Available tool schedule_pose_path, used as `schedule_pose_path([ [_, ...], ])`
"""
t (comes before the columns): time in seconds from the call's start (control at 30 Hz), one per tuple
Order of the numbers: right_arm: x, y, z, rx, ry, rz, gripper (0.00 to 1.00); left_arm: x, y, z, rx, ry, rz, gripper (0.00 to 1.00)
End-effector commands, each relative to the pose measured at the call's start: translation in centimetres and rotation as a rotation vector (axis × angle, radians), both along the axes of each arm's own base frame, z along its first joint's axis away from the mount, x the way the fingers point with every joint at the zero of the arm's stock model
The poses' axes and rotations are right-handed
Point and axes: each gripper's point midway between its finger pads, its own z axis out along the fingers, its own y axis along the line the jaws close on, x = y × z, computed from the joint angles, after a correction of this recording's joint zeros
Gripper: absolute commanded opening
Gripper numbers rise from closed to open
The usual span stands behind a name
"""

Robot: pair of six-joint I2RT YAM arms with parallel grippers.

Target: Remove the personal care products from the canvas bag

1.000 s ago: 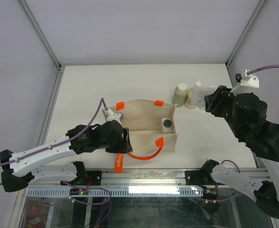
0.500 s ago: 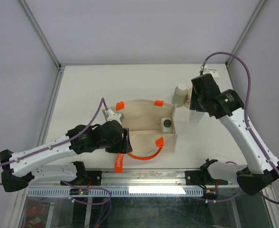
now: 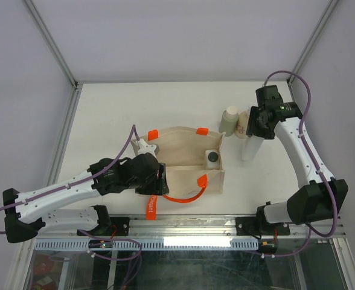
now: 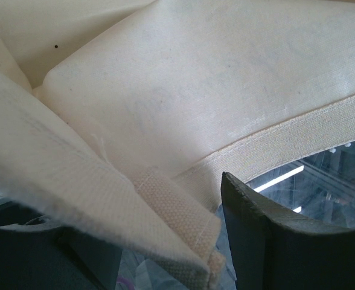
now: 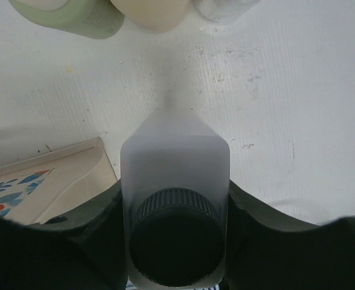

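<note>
The canvas bag (image 3: pixel 183 145) lies open mid-table, orange handle (image 3: pixel 180 197) at its near side. My left gripper (image 3: pixel 160 181) is part open around the bag's left rim; the left wrist view shows the folded canvas hem (image 4: pixel 171 211) between its fingers (image 4: pixel 274 241). One white square dark-capped bottle (image 3: pixel 212 158) stands inside the bag's right end. My right gripper (image 3: pixel 254 130) is shut on another white square bottle (image 3: pixel 248 150), held upright just right of the bag; its dark cap (image 5: pixel 174 232) sits between the fingers. A beige round-capped bottle (image 3: pixel 230 119) and a cream bottle (image 3: pixel 244 124) stand behind it.
The right wrist view shows the bag's floral-printed corner (image 5: pixel 38 181) at left and three standing bottles along the top edge (image 5: pixel 150 9). An orange strap (image 3: pixel 151 205) hangs over the table's near edge. Metal frame posts rise at the back corners.
The right arm has swung down and back from high on the right, carrying the white bottle to just right of the bag by the standing bottles. The left arm holds still.
</note>
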Motion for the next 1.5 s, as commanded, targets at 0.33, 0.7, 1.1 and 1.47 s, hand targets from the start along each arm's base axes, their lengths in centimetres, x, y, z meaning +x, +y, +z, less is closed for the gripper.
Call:
schedule_pose_path([
  [0.33,5.4,4.1,-1.0,0.164,-0.169,0.230,0.00,1.0,-2.1,1.5,-0.041,-0.032,-0.009,0.59],
  [0.7,6.8,4.5,-2.8,0.048,-0.247,0.309,0.00,1.1,-2.0,1.6,-0.036,-0.032,0.000,0.59],
  [1.1,5.2,3.9,-3.4,0.003,-0.218,0.301,0.76,1.0,-2.0,1.6,-0.034,-0.034,-0.012,0.59],
  [1.47,0.0,3.8,1.1,0.120,-0.228,0.196,0.86,0.8,-2.0,1.6,-0.031,-0.033,-0.033,0.59],
])
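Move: The right hand grips the white bottle by its upper end. Its standing spot on the table lies about 4 cm ahead and 4 cm left of this hand, some 11 cm below. The green bottle is roughly 15 cm ahead and 6 cm left, the pump bottle 15 cm ahead and 1 cm right, the canvas bag's middle some 28 cm left and 2 cm back, all about 11 cm lower. From the left hand the spot lies roughly 24 cm ahead, 31 cm right and 7 cm below. Still pinching the white bottle near its cap, the right hand lowers it about 7 cm onto the table while carrying it some 4 cm forward and 4 cm left, turning nearly 20 degrees counter-clockwise. There it pauses, opens its fingers wide to let go, then rises off the bottle by about 4 cm, drawing back a little. ##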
